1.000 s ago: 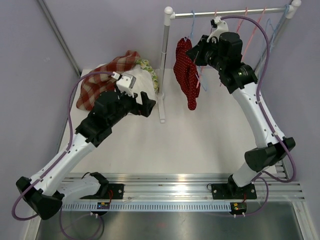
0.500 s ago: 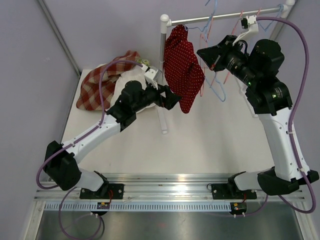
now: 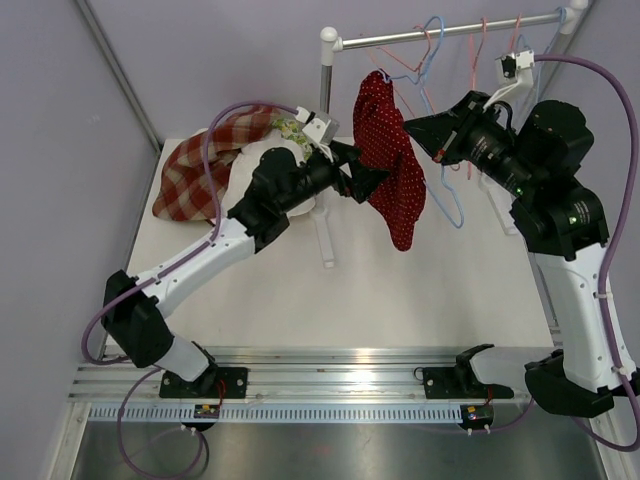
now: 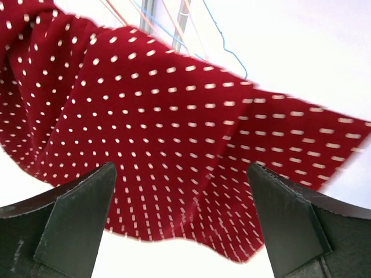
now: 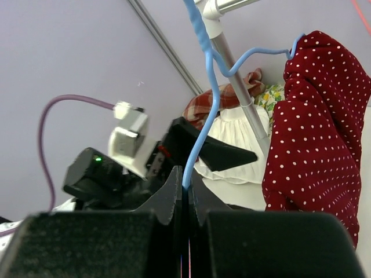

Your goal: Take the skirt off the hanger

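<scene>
A red skirt with white dots [image 3: 396, 175] hangs from a thin blue hanger [image 3: 452, 210], just right of the rack's pole. My right gripper [image 3: 410, 126] is shut on the hanger's blue wire [image 5: 210, 81], seen pinched between the jaws [image 5: 186, 186], with the skirt [image 5: 320, 124] draped to the right. My left gripper [image 3: 376, 182] is open at the skirt's left side. In the left wrist view the skirt [image 4: 174, 139] spreads just beyond the wide-apart jaws [image 4: 181, 174], its lower hem between them, with nothing gripped.
The clothes rack has a white pole [image 3: 324, 120] and a top rail [image 3: 450, 28] carrying several pink and blue wire hangers [image 3: 430, 45]. A pile with a red plaid cloth [image 3: 195, 165] and a white garment [image 5: 240, 139] lies at the table's back left.
The left arm has reached up and right, bringing its open gripper to the skirt. The right gripper has carried the hanger and skirt a little further to the right of the pole.
</scene>
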Controlling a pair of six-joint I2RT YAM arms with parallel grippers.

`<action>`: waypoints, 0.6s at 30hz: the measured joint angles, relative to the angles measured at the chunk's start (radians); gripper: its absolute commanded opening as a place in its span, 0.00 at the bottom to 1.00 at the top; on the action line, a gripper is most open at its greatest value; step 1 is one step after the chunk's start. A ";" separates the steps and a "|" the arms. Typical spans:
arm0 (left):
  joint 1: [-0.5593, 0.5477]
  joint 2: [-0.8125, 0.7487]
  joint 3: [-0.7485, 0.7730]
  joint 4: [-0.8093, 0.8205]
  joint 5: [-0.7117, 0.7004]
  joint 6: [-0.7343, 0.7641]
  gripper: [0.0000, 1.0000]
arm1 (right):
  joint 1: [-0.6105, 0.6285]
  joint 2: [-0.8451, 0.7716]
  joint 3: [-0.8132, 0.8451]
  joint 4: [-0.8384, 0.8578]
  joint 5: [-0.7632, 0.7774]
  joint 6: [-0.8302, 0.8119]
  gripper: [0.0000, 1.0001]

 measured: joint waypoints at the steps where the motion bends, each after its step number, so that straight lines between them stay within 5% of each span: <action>1: -0.002 0.014 0.005 0.011 0.002 -0.003 0.99 | 0.000 -0.006 0.004 -0.004 0.000 0.002 0.00; 5: -0.017 0.092 0.030 0.024 0.011 -0.021 0.91 | 0.000 -0.021 0.046 -0.032 -0.003 0.021 0.00; 8: -0.037 0.139 0.050 0.023 0.013 -0.033 0.65 | 0.000 -0.031 0.068 -0.036 -0.021 0.036 0.00; 9: -0.042 0.146 0.055 0.024 0.014 -0.034 0.53 | 0.000 -0.035 0.071 -0.036 -0.027 0.041 0.00; 10: -0.046 0.153 0.063 0.023 0.015 -0.040 0.03 | 0.000 -0.040 0.071 -0.036 -0.030 0.045 0.00; 18: -0.076 0.111 0.064 -0.011 -0.030 -0.031 0.00 | 0.000 -0.065 0.065 -0.037 -0.015 0.038 0.00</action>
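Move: The red polka-dot skirt hangs just beyond the left hand's open fingers, its middle about 6 cm to the right, 3 cm ahead and 2 cm above. The blue hanger carrying it is centred some 11 cm right, 4 cm ahead and 12 cm above; the rack's left post stands roughly 18 cm ahead and 11 cm left. From the right hand, which already grips the hanger wire, the skirt's middle lies about 10 cm ahead, 2 cm left and 10 cm below. The left hand pushes on about 5 cm to its right into the hanging red skirt, sinking nearly 4 cm on the way, and shuts its wide-open fingers fully as that reach ends, pinching a fold of the cloth before easing up and slightly back. Meanwhile the right hand keeps its closed grip on the blue hanger's wire and draws it back about 4 cm and up nearly as much, slowing to a stop. ##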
